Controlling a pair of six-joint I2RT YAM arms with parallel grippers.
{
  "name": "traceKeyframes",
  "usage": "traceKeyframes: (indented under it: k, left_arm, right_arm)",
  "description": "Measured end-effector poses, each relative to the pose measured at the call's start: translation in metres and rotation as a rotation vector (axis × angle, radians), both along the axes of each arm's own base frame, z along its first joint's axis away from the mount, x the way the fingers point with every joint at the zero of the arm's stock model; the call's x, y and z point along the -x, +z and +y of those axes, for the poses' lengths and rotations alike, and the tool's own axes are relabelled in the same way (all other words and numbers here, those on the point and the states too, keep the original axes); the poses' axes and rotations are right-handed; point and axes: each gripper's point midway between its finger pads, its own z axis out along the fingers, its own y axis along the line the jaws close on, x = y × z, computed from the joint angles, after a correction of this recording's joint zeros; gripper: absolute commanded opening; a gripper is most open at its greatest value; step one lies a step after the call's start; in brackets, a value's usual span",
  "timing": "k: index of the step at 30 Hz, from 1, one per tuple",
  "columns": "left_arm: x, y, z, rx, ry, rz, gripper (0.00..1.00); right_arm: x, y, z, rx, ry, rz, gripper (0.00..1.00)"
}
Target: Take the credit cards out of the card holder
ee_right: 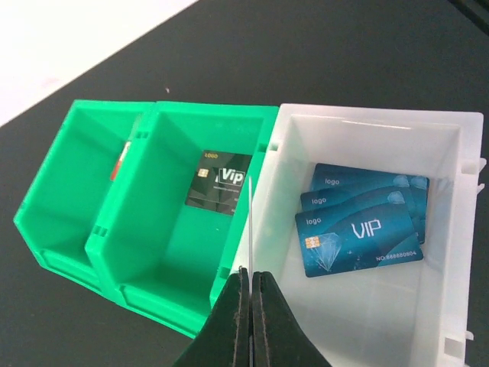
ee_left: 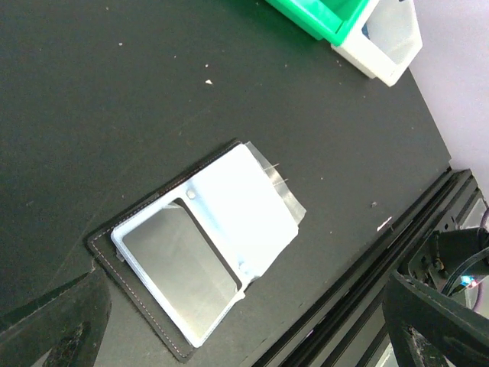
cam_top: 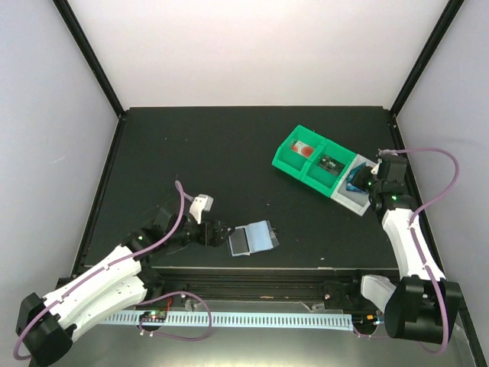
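The card holder lies open on the black table near the front edge. In the left wrist view the card holder shows two pale panels with a dark stitched edge and no card showing in them. My left gripper stands open just left of it, its fingers wide apart and holding nothing. Three blue credit cards lie stacked in the white bin. My right gripper is shut on another credit card, seen edge-on, above the wall between the white bin and the green one.
A green two-compartment tray joins the white bin at the back right. A dark green card lies in the middle compartment and a red item in the left one. A grooved rail runs along the front edge.
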Motion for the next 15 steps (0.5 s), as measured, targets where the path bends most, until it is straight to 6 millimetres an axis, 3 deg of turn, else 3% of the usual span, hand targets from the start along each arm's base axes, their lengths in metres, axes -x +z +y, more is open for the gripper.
traceKeyframes:
  k: [15]
  left_arm:
    - [0.002, -0.007, -0.003, 0.004, -0.015, 0.020, 0.99]
  right_arm:
    - [-0.018, -0.047, -0.016, 0.038, 0.008, 0.112, 0.01]
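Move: The closed right fingers already hold a blue card edge-on. The stack of blue VIP cards in the white bin, where it is being taken, lies about 5 cm ahead of that hand, 6 cm to its right and some 13 cm below. The black VIP card in the green compartment is roughly 9 cm ahead and 4 cm left, the red card about 14 cm ahead and 12 cm left, both similarly low. From the left hand the stack is some 18 cm ahead, 39 cm right and 10 cm below. Lower the right gripper about 5 cm towards the blue stack in the white bin, easing some 2 cm forward and a little less to the right as you sink. Let the fingers tip slightly more downward, by about 5 degrees, and keep them shut on the held card all the way. ##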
